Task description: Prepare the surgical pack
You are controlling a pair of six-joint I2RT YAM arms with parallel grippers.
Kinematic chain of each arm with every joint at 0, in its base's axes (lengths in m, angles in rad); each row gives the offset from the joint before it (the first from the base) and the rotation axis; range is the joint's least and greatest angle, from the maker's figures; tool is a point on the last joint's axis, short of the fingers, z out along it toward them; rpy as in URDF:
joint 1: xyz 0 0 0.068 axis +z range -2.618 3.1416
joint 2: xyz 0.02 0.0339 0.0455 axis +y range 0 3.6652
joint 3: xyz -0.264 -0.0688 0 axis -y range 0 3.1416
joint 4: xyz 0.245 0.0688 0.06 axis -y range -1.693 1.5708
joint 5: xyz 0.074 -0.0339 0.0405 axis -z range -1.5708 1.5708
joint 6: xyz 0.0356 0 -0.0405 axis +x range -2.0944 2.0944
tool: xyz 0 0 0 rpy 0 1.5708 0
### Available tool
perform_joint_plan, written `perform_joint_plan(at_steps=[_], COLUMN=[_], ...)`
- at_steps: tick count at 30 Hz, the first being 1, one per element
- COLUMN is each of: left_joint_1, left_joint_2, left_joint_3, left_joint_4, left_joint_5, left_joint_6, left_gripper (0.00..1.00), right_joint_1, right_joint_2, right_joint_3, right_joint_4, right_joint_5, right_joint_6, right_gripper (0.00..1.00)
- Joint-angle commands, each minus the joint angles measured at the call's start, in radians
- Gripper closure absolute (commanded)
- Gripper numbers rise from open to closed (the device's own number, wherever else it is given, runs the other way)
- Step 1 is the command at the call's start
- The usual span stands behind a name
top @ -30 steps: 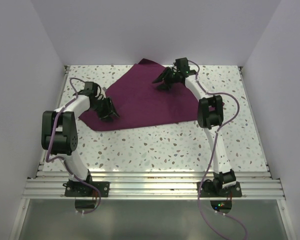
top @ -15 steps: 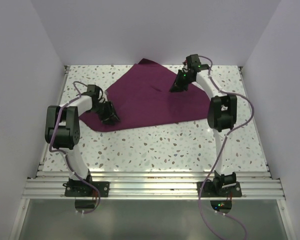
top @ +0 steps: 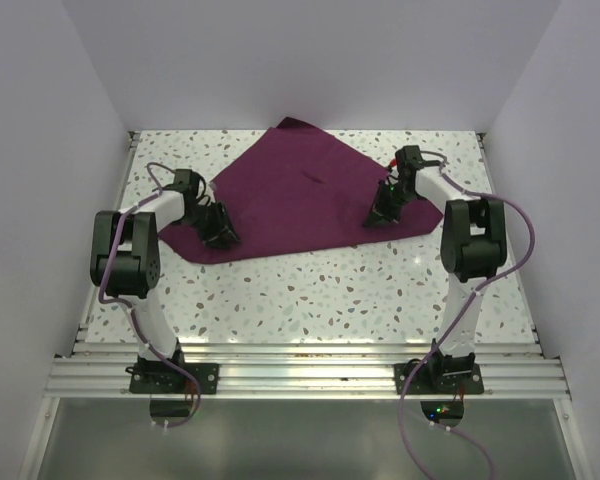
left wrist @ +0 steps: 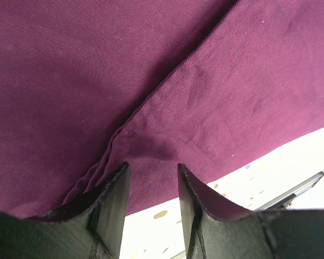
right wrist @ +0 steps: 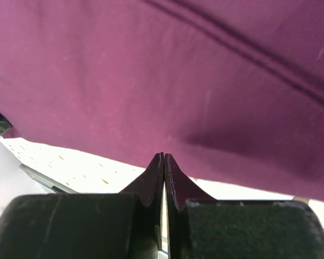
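Note:
The surgical pack shows only as a maroon-purple cloth [top: 290, 200] spread over the far half of the table, one corner pointing to the back wall. My left gripper [top: 218, 228] hangs low over its near left corner, where a folded layer [left wrist: 205, 81] runs diagonally. That gripper [left wrist: 153, 166] is open, and cloth edge and bare table show between its fingers [left wrist: 113, 199]. My right gripper [top: 383, 213] is low at the cloth's near right edge. There it [right wrist: 163, 155] is shut tip to tip, with nothing seen between the pads and cloth [right wrist: 151, 70] just beyond.
The speckled white tabletop [top: 310, 285] lies between the cloth and the aluminium rail [top: 300, 370] at the near edge. Plain walls close in the left, right and back sides. The right arm's elbow [top: 470, 235] stands tall beside the cloth's right corner.
My right arm swung from the cloth's far middle to its near right edge, and its jaws closed. My left gripper shifted slightly at the near left corner and stayed open.

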State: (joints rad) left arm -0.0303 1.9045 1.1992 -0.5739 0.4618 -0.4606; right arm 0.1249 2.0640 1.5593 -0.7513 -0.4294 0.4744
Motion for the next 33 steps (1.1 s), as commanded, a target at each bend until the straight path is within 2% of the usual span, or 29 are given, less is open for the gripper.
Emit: perform_joint_plan(at_steps=[1, 8, 12, 17, 20, 24, 28, 33], left_joint_1=[0.006, 0.006, 0.006, 0.006, 0.006, 0.006, 0.006, -0.011], left_joint_2=[0.037, 0.064, 0.073, 0.079, 0.077, 0.041, 0.007, -0.056], left_joint_3=[0.007, 0.011, 0.016, 0.022, 0.028, 0.017, 0.019, 0.002], left_joint_4=[0.045, 0.054, 0.057, 0.052, 0.043, 0.036, 0.006, 0.012], left_joint_5=[-0.057, -0.071, -0.084, -0.091, -0.091, -0.074, -0.054, 0.012], left_joint_6=[0.030, 0.034, 0.040, 0.050, 0.050, 0.043, 0.037, -0.001], left_gripper=[0.55, 0.55, 0.55, 0.55, 0.55, 0.55, 0.55, 0.56], right_joint_1=[-0.010, -0.090, -0.122, -0.206, -0.211, -0.183, -0.073, 0.001], right_joint_2=[0.010, 0.065, 0.062, 0.024, 0.002, -0.021, -0.025, -0.031], right_joint_3=[0.013, -0.028, -0.028, -0.024, -0.001, 0.048, 0.125, 0.188], right_joint_4=[0.049, 0.075, 0.029, -0.062, -0.088, -0.089, -0.127, -0.148], right_joint_5=[-0.046, -0.035, 0.036, 0.266, 0.325, 0.245, 0.207, 0.124], right_joint_6=[-0.025, -0.022, -0.056, -0.094, -0.114, -0.102, -0.105, -0.076], right_gripper=[1.00, 1.00, 1.00, 1.00, 1.00, 1.00, 1.00, 1.00])
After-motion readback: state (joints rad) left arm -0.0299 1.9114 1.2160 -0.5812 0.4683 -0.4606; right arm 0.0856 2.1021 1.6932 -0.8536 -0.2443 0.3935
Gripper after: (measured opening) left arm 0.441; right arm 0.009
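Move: Some 15 cm to the right hand's right and 2 cm ahead lies the purple drape's right end, about 4 cm lower than its shut fingertips. The drape's near edge runs roughly 5 cm straight behind this hand; a short crease shows about 13 cm left and 9 cm ahead of it. From the left hand, poised on the drape's left part, that right end is some 47 cm right, 7 cm ahead and 2 cm lower. Sinking about 4 cm to the drape's level, the right hand sweeps its shut fingers some 12 cm right along the cloth towards its right end, the wrist turning about 10 degrees clockwise and its left side dipping. It then turns back, rising about 4 cm while going 7 cm left and slightly forward. The left hand stays put on the drape's left part, fingers half open. ##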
